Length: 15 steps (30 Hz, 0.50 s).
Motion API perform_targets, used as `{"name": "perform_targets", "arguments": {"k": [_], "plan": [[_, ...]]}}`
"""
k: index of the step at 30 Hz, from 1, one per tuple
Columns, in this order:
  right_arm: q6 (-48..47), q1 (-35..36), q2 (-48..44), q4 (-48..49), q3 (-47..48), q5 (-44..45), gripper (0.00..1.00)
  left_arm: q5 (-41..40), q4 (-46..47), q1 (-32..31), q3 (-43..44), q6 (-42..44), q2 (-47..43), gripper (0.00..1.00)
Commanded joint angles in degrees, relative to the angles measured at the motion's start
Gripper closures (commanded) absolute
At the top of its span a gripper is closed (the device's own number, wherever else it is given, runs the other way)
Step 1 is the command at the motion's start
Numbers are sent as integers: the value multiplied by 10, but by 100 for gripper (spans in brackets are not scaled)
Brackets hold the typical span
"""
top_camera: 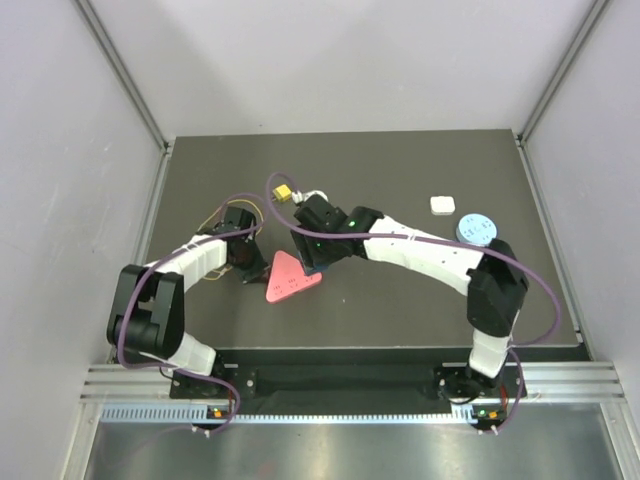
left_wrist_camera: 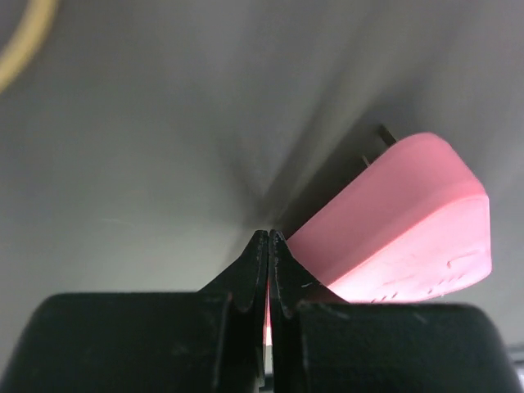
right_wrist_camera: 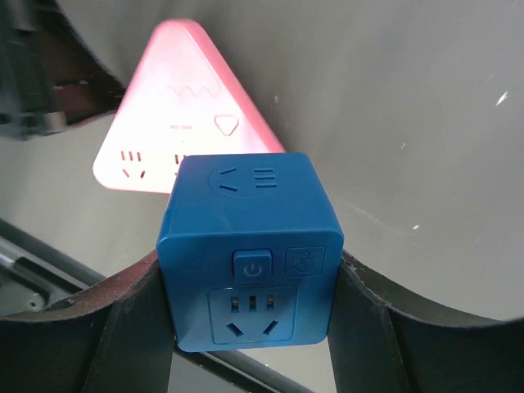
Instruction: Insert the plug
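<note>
The plug is a blue cube (right_wrist_camera: 250, 237) with a power button and socket holes on the face toward the camera. My right gripper (right_wrist_camera: 250, 270) is shut on its two sides. It hangs just over the right corner of a pink triangular socket block (right_wrist_camera: 176, 106) that lies flat on the dark table (top_camera: 400, 310). The cube's prongs are hidden. My left gripper (left_wrist_camera: 269, 233) is shut with nothing between its fingers, tips down on the table right beside the pink block (left_wrist_camera: 401, 221). From above, the left gripper (top_camera: 247, 272) is at the block's (top_camera: 290, 280) left and the right gripper (top_camera: 316, 262) at its upper right.
A yellow connector (top_camera: 283, 192) on a cable lies behind the grippers. A small white square piece (top_camera: 442, 204) and a round light-blue disc (top_camera: 475, 229) sit at the back right. Purple cables loop round both arms. Grey walls close in the table.
</note>
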Motion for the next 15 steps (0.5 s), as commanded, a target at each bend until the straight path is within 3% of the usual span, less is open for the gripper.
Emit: {"name": "perform_targets", "arguments": {"k": [1, 9, 11, 13, 15], "plan": [[31, 16, 12, -9, 43, 15, 100, 59, 47, 6, 2, -5, -6, 100], [38, 27, 54, -38, 67, 12, 100, 101, 6, 144, 40, 34, -48, 100], [23, 27, 54, -35, 62, 7, 100, 132, -3, 164, 47, 53, -50, 73], [12, 27, 53, -31, 61, 5, 100, 134, -33, 165, 63, 78, -45, 55], [7, 26, 56, -31, 59, 5, 100, 134, -42, 166, 63, 83, -50, 50]]}}
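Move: The cabled orange plug, now hidden under the left arm, lies about 10 cm ahead of the shut left hand and 10 cm to its left, nearly level in height; the yellow plug is some 19 cm ahead and 4 cm to the right. The pink power strip's middle is about 6 cm right of that hand and 1 cm back. From the right hand, gripping the blue cube socket, the strip's middle lies 4 cm left, 2 cm ahead and 12 cm below. The pink power strip is released from the shut left fingertips resting at its left side: after a brief nudge right, that hand swings left, forward and up, about 8 cm in all, towards the cabled orange plug, its fingers parting to roughly half open on the way. The blue cube socket, still gripped, is lowered some 2.5 cm over the strip's right part by the right hand, slightly back and left, then held there. ##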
